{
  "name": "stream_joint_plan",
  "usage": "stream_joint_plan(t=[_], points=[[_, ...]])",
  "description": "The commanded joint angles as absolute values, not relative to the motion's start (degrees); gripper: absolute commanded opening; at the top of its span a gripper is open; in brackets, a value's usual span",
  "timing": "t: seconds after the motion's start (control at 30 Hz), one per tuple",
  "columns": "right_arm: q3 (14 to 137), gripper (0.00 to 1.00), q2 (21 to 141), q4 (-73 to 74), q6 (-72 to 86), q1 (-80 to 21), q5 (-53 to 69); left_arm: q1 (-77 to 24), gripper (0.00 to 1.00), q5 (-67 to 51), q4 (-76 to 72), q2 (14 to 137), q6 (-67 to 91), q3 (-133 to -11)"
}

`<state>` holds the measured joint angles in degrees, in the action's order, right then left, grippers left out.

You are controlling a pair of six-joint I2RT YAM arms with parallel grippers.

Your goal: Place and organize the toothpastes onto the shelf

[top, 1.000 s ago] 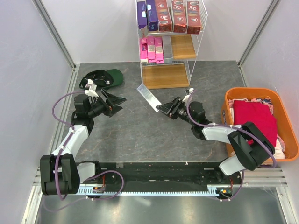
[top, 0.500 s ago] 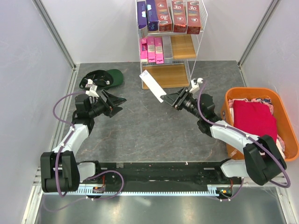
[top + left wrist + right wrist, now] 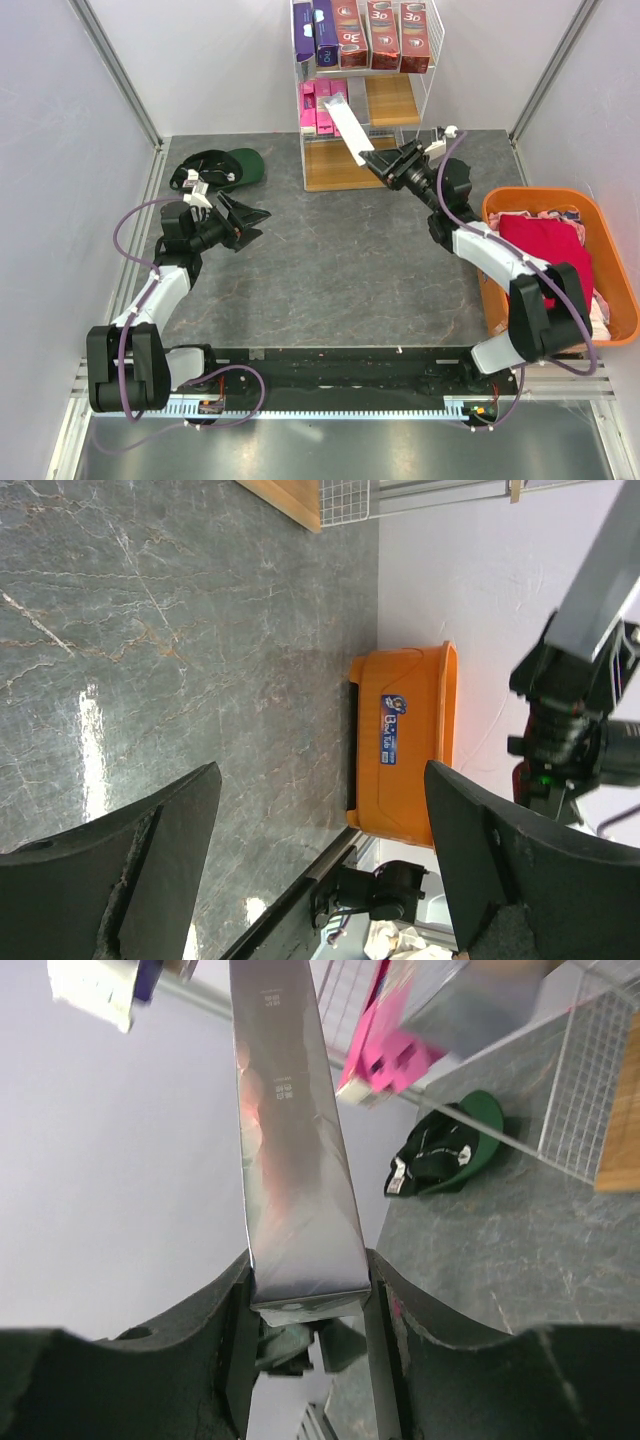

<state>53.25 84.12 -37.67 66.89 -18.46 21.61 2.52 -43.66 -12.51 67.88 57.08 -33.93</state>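
My right gripper (image 3: pixel 384 162) is shut on a silver-grey toothpaste carton (image 3: pixel 349 124) and holds it in the air, tilted, in front of the middle board of the white wire shelf (image 3: pixel 420 100). The carton fills the right wrist view (image 3: pixel 290 1160) between my fingers (image 3: pixel 225 1340). Dark red cartons (image 3: pixel 385 34) and purple cartons (image 3: pixel 312 38) stand on the top board. Pink cartons (image 3: pixel 316 108) stand on the middle board's left. My left gripper (image 3: pixel 262 222) is open and empty, low over the table at the left; its wrist view shows its open fingers (image 3: pixel 150 870).
A green cap (image 3: pixel 222 168) lies at the table's back left. An orange basket (image 3: pixel 520 205) with red and pink cloth stands at the right; it also shows in the left wrist view (image 3: pixel 400 745). The shelf's bottom board (image 3: pixel 335 172) and the middle board's right part (image 3: pixel 392 100) are bare.
My right gripper has lifted the silver carton from low over the table's middle and carried it back and up to the front of the shelf's middle board. The left arm has not moved.
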Motion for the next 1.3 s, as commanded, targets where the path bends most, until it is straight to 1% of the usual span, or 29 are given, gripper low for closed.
stream_joint_plan(t=[0.0,0.13,0.37,0.63,0.77,0.87,1.1,1.27], points=[[59.23,0.26,88.32,-46.49,74.78,-15.65,23.12,2.55,0.89,-44.65,-14.68,67.5,55.99,-35.25],[62.92,0.26,91.75,-47.46,77.87,-13.8,23.55,2.55,0.89,-44.74,-14.5,67.85,55.9,-35.24],[65.21,0.26,96.23,-51.05,82.0,-10.99,21.45,2.46,0.89,-44.82,-14.59,68.64,55.81,-35.24],[72.51,0.27,102.3,-48.26,81.83,-9.93,19.08,2.55,0.89,-44.91,-15.21,68.91,55.99,-34.98],[69.79,0.28,100.82,-47.03,81.04,-9.93,11.89,2.55,0.89,-45.0,-15.29,69.08,55.99,-34.89],[68.29,0.29,99.67,-45.53,79.98,-9.93,8.8,2.55,0.89,-44.91,-15.47,69.08,55.99,-34.8],[70.22,0.33,101.69,-42.54,80.51,-11.86,6.25,2.55,0.88,-45.0,-16.17,69.35,56.42,-34.45],[73.47,0.36,105.38,-41.84,81.03,-13.71,7.47,2.55,0.88,-45.18,-16.26,68.73,56.51,-34.28]])
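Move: The right hand holds the silver toothpaste by its near end. Its place on the middle shelf lies about 18 cm ahead of this hand, 4 cm right and 2 cm lower. The silver box already shelved stands some 17 cm ahead and 3 cm left of the hand, the nearest pink toothpaste about 4 cm farther left. From the idle left hand the free place is roughly 26 cm ahead, 27 cm right and 10 cm higher. Forward by about 13 cm and rightwards by some 7, the right hand carries the silver toothpaste far end first into the middle shelf's free space, swinging clockwise by about 20 degrees and rolling its left side up as it goes. Near the end it sinks a little and eases back left by a centimetre, fingers keeping their pinch. ##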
